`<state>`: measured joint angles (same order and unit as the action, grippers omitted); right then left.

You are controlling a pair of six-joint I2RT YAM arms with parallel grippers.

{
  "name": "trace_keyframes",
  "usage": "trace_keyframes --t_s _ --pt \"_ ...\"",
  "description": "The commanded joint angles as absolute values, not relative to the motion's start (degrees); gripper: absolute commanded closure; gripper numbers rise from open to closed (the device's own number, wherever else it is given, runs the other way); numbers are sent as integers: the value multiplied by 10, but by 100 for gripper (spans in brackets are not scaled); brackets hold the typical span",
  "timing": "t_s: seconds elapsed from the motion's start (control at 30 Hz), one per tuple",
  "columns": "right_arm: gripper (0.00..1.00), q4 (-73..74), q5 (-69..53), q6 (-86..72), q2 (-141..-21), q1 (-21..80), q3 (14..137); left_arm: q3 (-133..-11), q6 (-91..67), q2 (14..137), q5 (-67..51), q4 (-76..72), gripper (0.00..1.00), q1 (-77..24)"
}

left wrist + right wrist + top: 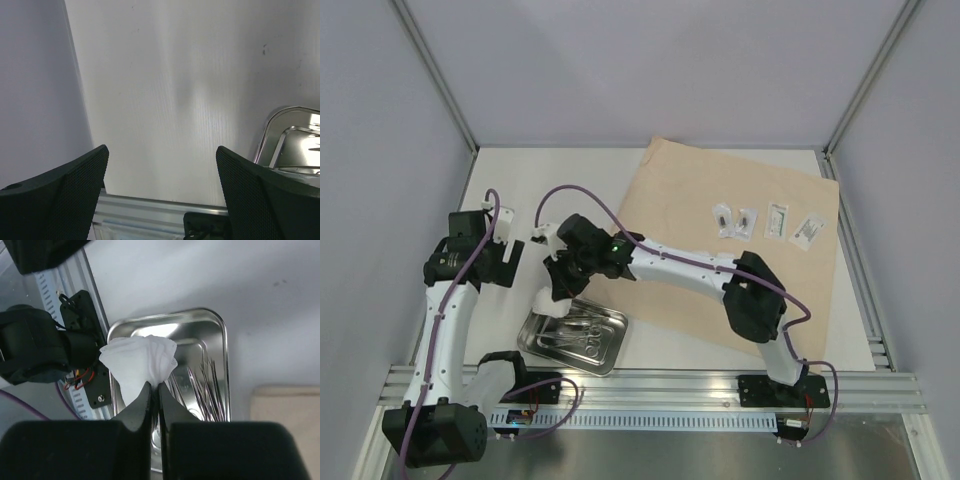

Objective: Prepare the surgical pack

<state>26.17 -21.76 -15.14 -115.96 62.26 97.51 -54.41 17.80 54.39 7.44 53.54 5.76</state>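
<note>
My right gripper (155,386) is shut on a white gauze pad (137,361) and holds it above the shiny steel tray (220,330). Steel clamps and tweezers (202,390) lie inside that tray. Seen from above, the gauze pad (549,299) hangs over the tray's (612,347) left end, near the table's front edge. The tan wrap sheet (695,190) spreads over the right half of the table, with several small clear packets (765,221) on it. My left gripper (162,187) stands open over bare white table, left of the tray (280,130), nothing between its fingers.
An aluminium rail (670,390) runs along the table's near edge, carrying both arm bases. Grey walls and frame posts (435,75) close in the left, back and right sides. A corner of the wrap sheet (285,420) shows at the right in the right wrist view.
</note>
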Motion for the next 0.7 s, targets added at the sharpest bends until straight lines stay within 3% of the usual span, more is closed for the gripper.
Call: trace_keyframes --t_s 0.0,0.67 --pt "100 329 -209 -55 -1214 649 1082 -544 161 531 93 521 2 62" --pt "100 304 -164 -84 -1334 650 1119 -535 160 529 121 512 1 62"
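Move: The right gripper already holds the white gauze, over the far-left part of the metal tray; the tray's middle lies about 4 cm back, 1 cm to the right and 12 cm below. The metal instruments lie in the tray some 5 cm back and 3 cm to the right, and the near-left corner of the drape about 4 cm ahead and 4 cm to the right. From the left gripper the tray is roughly 10 cm back, 18 cm to the right and 15 cm below. Carry the pinched gauze a last 3 cm or so left, towards the left end of the tray, then sink the right gripper steadily by about 8 cm, almost straight down into the tray's far-left part. Let the fingers tip some 10 degrees steeper on the way, and keep them shut on the gauze. ##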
